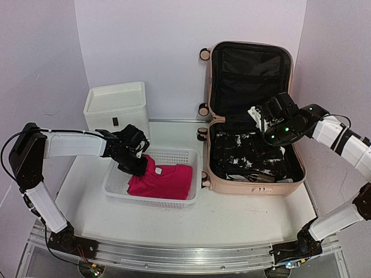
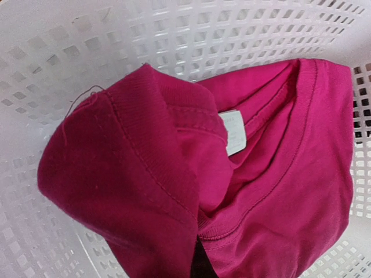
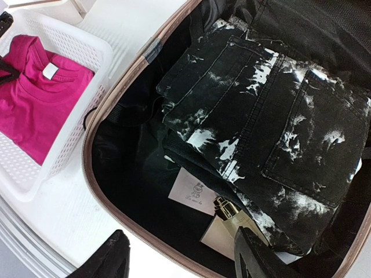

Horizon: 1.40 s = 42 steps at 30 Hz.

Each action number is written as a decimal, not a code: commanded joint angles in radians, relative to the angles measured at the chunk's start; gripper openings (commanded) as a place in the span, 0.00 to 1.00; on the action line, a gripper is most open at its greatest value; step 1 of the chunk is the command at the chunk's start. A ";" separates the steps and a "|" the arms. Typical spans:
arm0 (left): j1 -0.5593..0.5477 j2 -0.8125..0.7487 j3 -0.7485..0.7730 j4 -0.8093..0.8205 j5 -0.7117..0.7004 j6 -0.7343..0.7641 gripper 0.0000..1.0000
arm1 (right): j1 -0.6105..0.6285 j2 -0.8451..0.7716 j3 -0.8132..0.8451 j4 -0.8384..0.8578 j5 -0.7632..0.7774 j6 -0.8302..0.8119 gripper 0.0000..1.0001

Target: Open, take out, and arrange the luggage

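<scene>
The luggage (image 1: 250, 187) lies open at the right, its pale pink lid upright against the back wall. Folded black-and-white bleached jeans (image 3: 272, 116) fill its black-lined bottom half. At their edge lie a gold-capped perfume bottle (image 3: 229, 223) and a white card (image 3: 191, 188). My right gripper (image 3: 182, 258) hovers open over the case's bottom half, with nothing between its fingers. My left gripper (image 1: 134, 162) is down in the white basket (image 1: 174, 155), shut on the left edge of a magenta T-shirt (image 2: 174, 191). The bunched cloth hides its fingers in the left wrist view.
A white plastic drawer unit (image 1: 116, 107) stands behind the basket at the back left. The basket sits directly left of the suitcase, close to its wheels (image 1: 202, 133). The walls close in at the back and on both sides.
</scene>
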 commanded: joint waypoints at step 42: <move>0.003 -0.457 -0.104 0.171 0.113 -0.067 0.80 | 0.077 0.537 0.268 -0.022 0.314 -0.564 0.88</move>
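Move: The left hand has the magenta shirt's left collar corner between its fingers; the shirt's middle lies about 8 cm to its right, 3 cm back and 4 cm lower. The white basket's middle is some 5 cm right, 2 cm back and 3 cm below. For the right hand, the folded black jeans lie roughly 10 cm ahead, 1 cm left and 14 cm down. The perfume bottle is about 2 cm ahead, 3 cm right and 17 cm below. Leftward some 6 cm and slightly down goes the left hand, opening wide and letting go of the shirt corner, then it climbs about 16 cm while drifting back right over the basket. The right hand swings right, then back left and slightly forward, sinking 11 cm towards the jeans, fingers spreading wider as its left side dips and it turns counter-clockwise. ##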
